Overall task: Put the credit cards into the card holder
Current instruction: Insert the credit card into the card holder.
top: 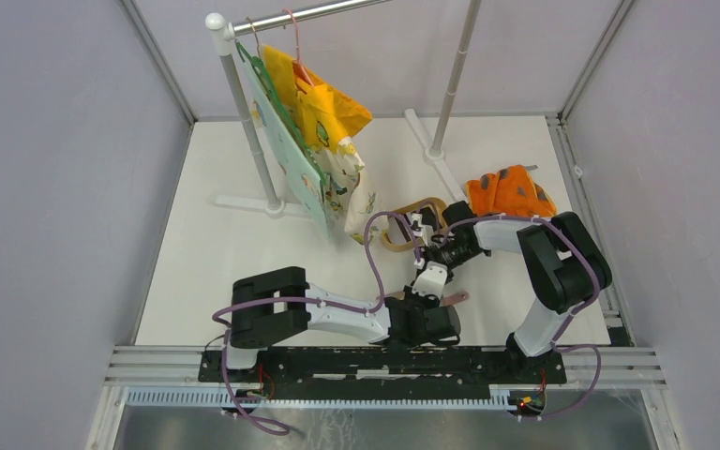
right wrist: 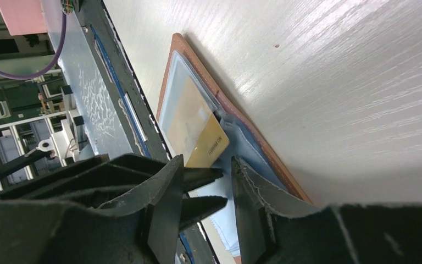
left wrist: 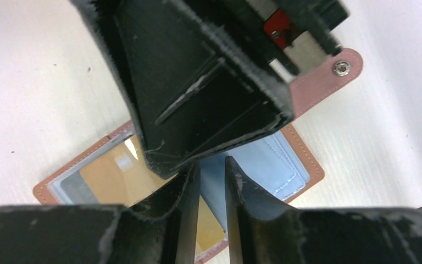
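Note:
The card holder (left wrist: pixel 302 165) lies open and flat near the table's front edge. It is reddish-brown with grey-blue pockets and a snap strap (left wrist: pixel 338 69). In the top view only its strap tab (top: pixel 457 298) shows between the arms. A gold card (left wrist: pixel 110 176) sits behind its clear window, one corner under a blue pocket; it also shows in the right wrist view (right wrist: pixel 206 140). No other cards are visible. My left gripper (left wrist: pixel 212 181) is just over the pockets, its jaws a narrow gap apart and empty. My right gripper (right wrist: pixel 207 165) is open and empty over the same spot, and its fingers (left wrist: pixel 198 82) almost touch the left ones.
A tan oval dish (top: pixel 412 223) lies just behind the grippers. An orange cloth (top: pixel 511 190) lies at back right. A clothes rack with hanging garments (top: pixel 309 122) and its pole (top: pixel 455 75) stand at the back. The metal front rail (top: pixel 384 361) runs right beside the holder.

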Tool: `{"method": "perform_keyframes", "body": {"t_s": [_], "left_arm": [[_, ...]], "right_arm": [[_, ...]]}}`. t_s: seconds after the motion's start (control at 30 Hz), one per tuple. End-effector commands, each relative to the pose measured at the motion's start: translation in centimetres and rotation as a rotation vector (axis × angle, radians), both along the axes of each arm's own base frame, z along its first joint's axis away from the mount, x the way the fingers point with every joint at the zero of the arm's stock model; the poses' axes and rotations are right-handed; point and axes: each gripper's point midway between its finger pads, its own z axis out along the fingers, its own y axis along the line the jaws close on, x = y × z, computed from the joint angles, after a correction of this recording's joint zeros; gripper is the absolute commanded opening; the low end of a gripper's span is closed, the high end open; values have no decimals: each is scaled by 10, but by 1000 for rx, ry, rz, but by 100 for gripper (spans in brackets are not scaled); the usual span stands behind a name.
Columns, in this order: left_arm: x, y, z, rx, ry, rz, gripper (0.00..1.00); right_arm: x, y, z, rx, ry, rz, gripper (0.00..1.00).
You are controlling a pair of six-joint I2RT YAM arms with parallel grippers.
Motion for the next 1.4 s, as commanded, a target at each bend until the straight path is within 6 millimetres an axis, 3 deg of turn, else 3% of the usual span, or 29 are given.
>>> {"method": "perform_keyframes", "body": {"t_s": [0.0,0.4,0.63,0.83,1.03,1.1,1.17,1.2,1.23,1.3,1.37], "left_arm": [[14,19,17,-3,-63,90,31],[14,36,34,-27,-79,103,37],[3,31,69,-137,-96,10,42],[-3,48,84,-240,-110,-50,46],[-8,60,89,-331,-126,-120,51],[-10,62,91,-359,-138,-158,54],[-8,66,88,-386,-139,-166,58],[-5,69,85,-404,-133,-156,60],[-3,72,83,-433,-122,-146,60],[-2,83,73,-521,-83,-145,61],[-1,91,75,-655,-49,-162,61]], "right_arm": [[15,-8,4,-23,-108,25,44],[32,-16,25,0,-243,38,45],[45,-20,50,37,-424,68,45],[64,-25,82,44,-705,83,45],[89,-32,149,63,-1245,102,45],[96,-38,173,50,-1458,109,64],[95,-39,181,53,-1561,127,82],[92,-35,184,81,-1564,187,86],[89,-29,183,117,-1529,225,97],[83,-18,182,204,-1454,260,98],[88,-10,179,252,-1398,229,98]]}}
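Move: The gold card lies in the open card holder on the table, partly in its left pocket, its middle about 4 cm left of the left hand, level ahead, 1 cm below. The holder's middle is roughly 2 cm left and 1 cm back of that hand, its strap some 7 cm right and 2 cm ahead; the tan tray is about 18 cm ahead, 2 cm left. From the right hand the card is about 4 cm left, 2 cm back, 2 cm lower. Leftward and low over the card holder, the left hand pushes the gold card's right edge into the left pocket for about 4 cm, then lifts and goes on left past the holder's left end, fingers opening further. The right hand eases forward and right off the middle of the holder, then swings up about 17 cm, turning some 80 degrees until its fingers reach forward-left, and opens wide. ##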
